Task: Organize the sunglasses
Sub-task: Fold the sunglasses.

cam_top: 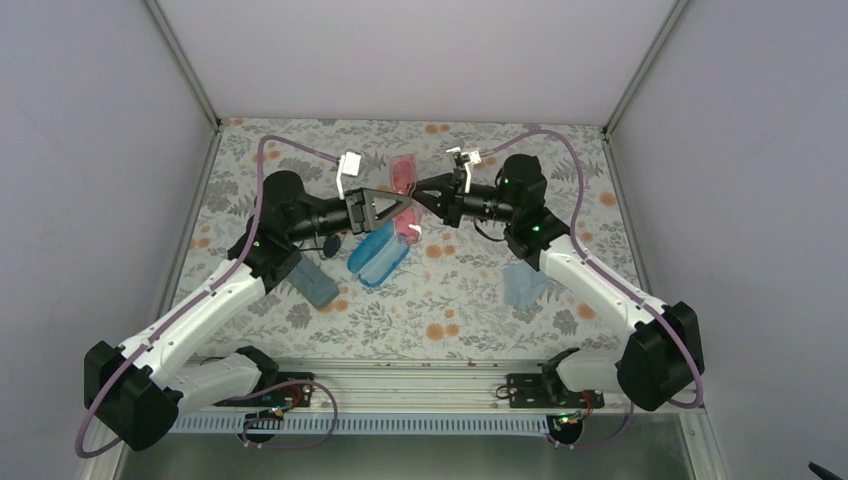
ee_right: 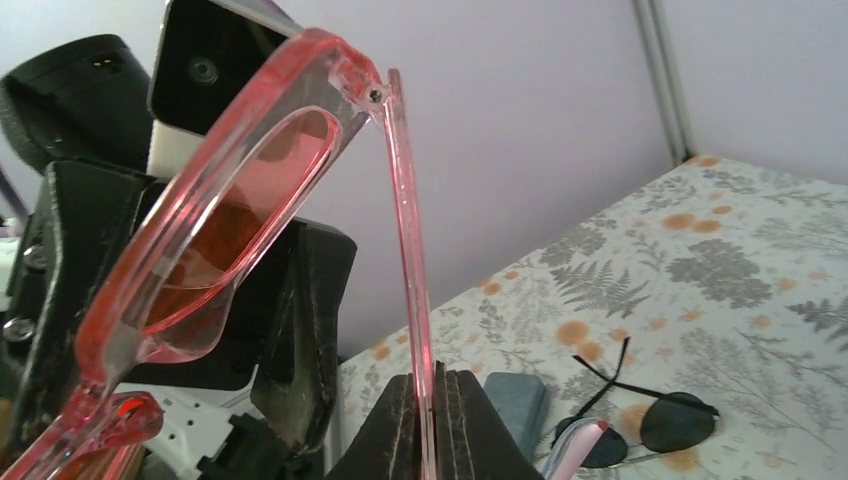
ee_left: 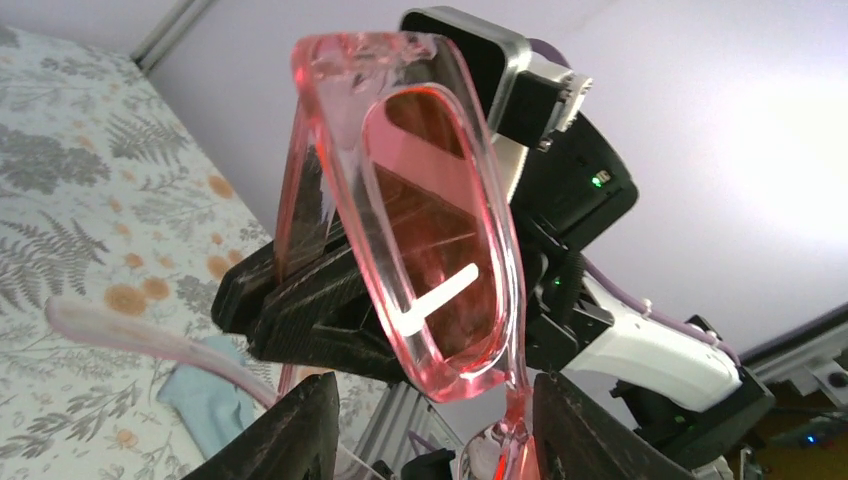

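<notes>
The pink-red sunglasses [cam_top: 404, 176] are held in the air above the table's middle, between the two grippers. My right gripper [cam_top: 424, 194] is shut on one temple arm of this pair [ee_right: 408, 250], which runs up from between the pads [ee_right: 455, 415]. My left gripper [cam_top: 404, 205] is open, and its fingers [ee_left: 290, 430] stand wide apart on either side of the pink frame [ee_left: 440, 250] near the bridge. The black sunglasses [ee_right: 640, 425] lie on the table and are partly hidden under the left arm in the top view [cam_top: 326, 243].
An open blue case [cam_top: 378, 252] lies below the held pair. A grey case [cam_top: 315, 282] lies left of it, near the left arm. A light blue cloth [cam_top: 523, 285] lies at the right by the right arm. Walls close in the back and both sides.
</notes>
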Robot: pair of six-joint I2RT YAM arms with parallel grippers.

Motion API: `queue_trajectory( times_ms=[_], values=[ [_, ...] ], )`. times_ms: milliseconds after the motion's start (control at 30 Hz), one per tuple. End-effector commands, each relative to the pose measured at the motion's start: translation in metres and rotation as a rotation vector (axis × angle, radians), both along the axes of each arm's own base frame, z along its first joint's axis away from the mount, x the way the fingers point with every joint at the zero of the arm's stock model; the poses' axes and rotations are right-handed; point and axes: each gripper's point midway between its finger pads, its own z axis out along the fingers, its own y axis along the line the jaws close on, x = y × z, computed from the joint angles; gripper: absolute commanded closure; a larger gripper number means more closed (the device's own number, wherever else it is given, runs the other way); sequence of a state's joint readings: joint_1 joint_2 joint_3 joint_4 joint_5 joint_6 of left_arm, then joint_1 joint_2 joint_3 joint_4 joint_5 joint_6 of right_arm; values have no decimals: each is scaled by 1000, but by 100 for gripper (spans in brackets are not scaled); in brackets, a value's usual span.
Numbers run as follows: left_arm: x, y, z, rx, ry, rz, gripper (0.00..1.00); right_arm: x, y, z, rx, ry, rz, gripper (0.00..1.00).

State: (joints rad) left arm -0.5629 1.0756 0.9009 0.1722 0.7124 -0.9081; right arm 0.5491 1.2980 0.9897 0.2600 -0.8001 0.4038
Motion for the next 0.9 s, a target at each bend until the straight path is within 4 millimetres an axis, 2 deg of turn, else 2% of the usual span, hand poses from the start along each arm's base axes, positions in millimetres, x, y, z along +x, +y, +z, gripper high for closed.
queue_trajectory(
  times_ms=[0, 133, 233, 367, 500, 733, 867],
  values=[
    [-6, 0, 14, -51, -45, -35, 54, -25, 6, 18, 57, -9, 135, 96],
    [-15, 2, 25, -111, -70, -68, 58, -33, 4, 21, 75, -19, 161, 96],
    [-21, 6, 36, -142, -96, -70, 50, -37, 3, 28, 93, -27, 177, 96],
    [-19, 16, 43, -151, -119, -10, 49, -42, 1, 35, 110, -35, 196, 96],
    [-23, 19, 51, -162, -169, -5, 64, -47, 1, 37, 115, -40, 216, 96],
    [-27, 15, 52, -195, -157, -59, 72, -48, 1, 35, 114, -50, 224, 96],
    [-27, 12, 51, -214, -146, -81, 85, -48, 3, 32, 109, -47, 230, 96]
  ],
)
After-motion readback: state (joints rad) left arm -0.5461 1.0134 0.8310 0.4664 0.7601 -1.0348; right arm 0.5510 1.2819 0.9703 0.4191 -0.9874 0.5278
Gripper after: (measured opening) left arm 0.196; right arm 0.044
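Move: Near its fingertips, the left hand has the pink sunglasses' bridge about 2 cm above, 1 cm right and 1 cm back. The open blue case lies about 35 cm below, 11 cm ahead and 6 cm left; the black sunglasses are 16 cm ahead and 18 cm left at table height. The right hand, already holding one temple, has that bridge roughly 5 cm back and 4 cm above, level sideways. Rising about 4.5 cm and easing back some 2 cm, the left hand tilts its fingertips up about 10 degrees and closes from half-open to nearly shut around the frame by the bridge. The right hand keeps its pinch on the temple, drawing the sunglasses back about 3.5 cm and up 2.5 cm while turning about 10 degrees counter-clockwise. ##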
